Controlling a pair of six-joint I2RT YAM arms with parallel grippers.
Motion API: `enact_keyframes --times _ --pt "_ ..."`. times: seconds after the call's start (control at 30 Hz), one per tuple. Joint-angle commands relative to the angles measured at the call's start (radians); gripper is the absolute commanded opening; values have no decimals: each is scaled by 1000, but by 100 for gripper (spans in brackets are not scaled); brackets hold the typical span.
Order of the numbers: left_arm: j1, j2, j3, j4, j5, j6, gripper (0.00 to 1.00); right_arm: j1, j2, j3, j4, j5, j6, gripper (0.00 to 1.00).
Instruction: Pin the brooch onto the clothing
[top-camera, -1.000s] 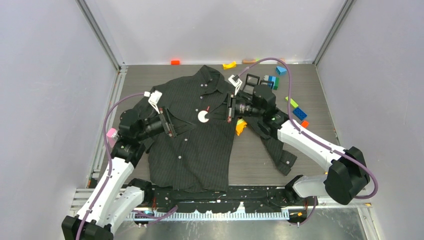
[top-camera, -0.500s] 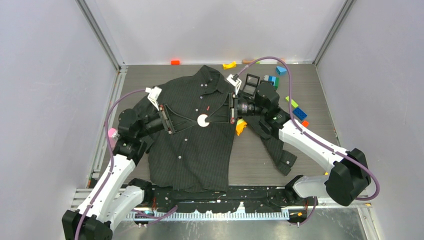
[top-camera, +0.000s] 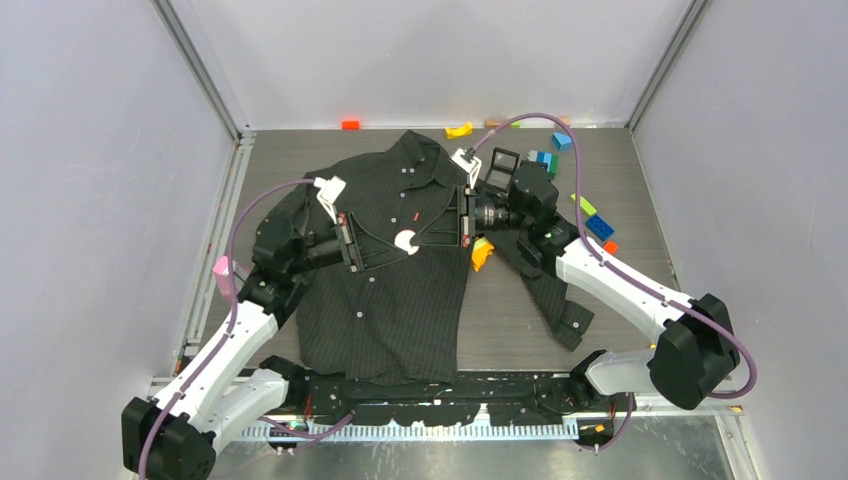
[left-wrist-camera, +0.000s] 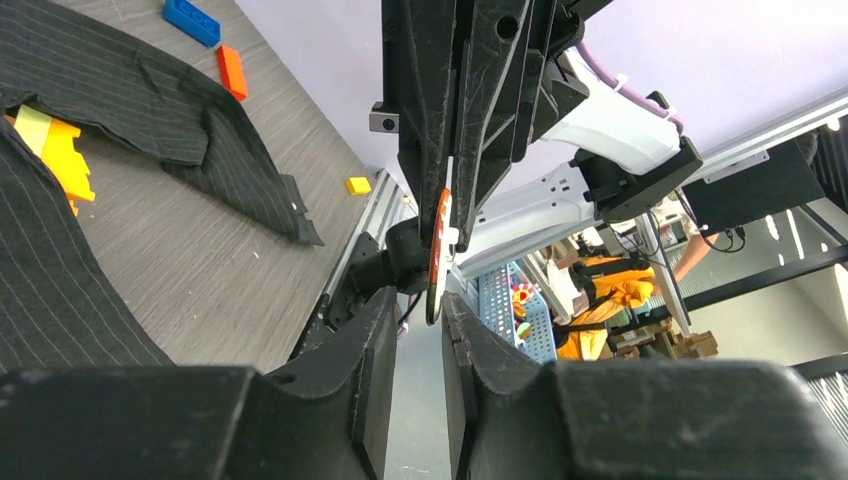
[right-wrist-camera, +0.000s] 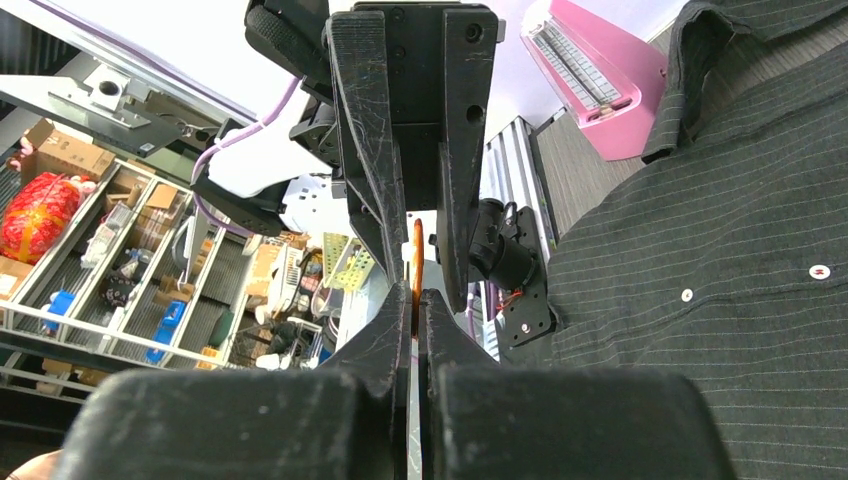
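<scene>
The clothing, a dark pinstriped shirt, lies spread on the table with its collar to the back. Above its chest hangs the brooch, a white round disc. My right gripper reaches in from the right and is shut on it. In the right wrist view the brooch shows as a thin orange edge pinched at my right gripper. My left gripper comes from the left. In the left wrist view the brooch dips edge-on into my left gripper, whose jaws stand apart with a gap beside it.
Loose toy bricks lie along the back and right: an orange one, a yellow one, a blue one, a yellow-orange piece by the shirt's edge. A pink object sits at the left rail. Walls enclose three sides.
My left gripper has moved right, up to the brooch, and its jaws have narrowed around the brooch's edge. The right gripper has kept its hold and stayed put.
</scene>
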Motion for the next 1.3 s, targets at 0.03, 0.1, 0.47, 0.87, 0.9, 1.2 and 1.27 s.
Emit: enact_keyframes --times 0.03,0.1,0.47,0.87,0.9,1.2,1.27 --pt "-4 -6 21 63 -18 13 23 2 -3 39 58 -31 14 1" --pt "-4 -9 18 66 -20 12 21 2 -1 39 58 -34 14 1" --pt "-4 -16 6 95 -35 6 27 2 0 44 17 -44 -10 1" --pt "-4 -31 -14 104 -50 5 0 2 -18 49 -22 -26 -33 15" --pt "-4 -36 -16 107 -55 5 0 2 -22 46 -20 -23 -32 20" --pt "-4 -44 -18 129 -58 0 0 1 -38 22 6 -25 -5 48" --pt "-4 -42 -18 136 -56 -5 0 2 -37 18 4 -22 -7 46"
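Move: The brooch, pinched by the right fingers some 2 cm to the right hand's left, lies about 2 cm to the left hand's right and 1 cm ahead, level with both hand points. The left fingertips are about 3 cm left of the right hand point and 1 cm back. Roughly 30 cm below the left hand, the shirt's middle is some 6 cm ahead and 4 cm left; the yellow-orange block is about 9 cm ahead and 14 cm right. Nearly in place, the left hand rises about 1 cm and shuts its part-open fingers on the near-left rim of the brooch, while the right hand keeps its pinch and sinks half a centimetre. Only once the left grip is closed do the right fingers spread to about half open, letting go but staying around the brooch. ##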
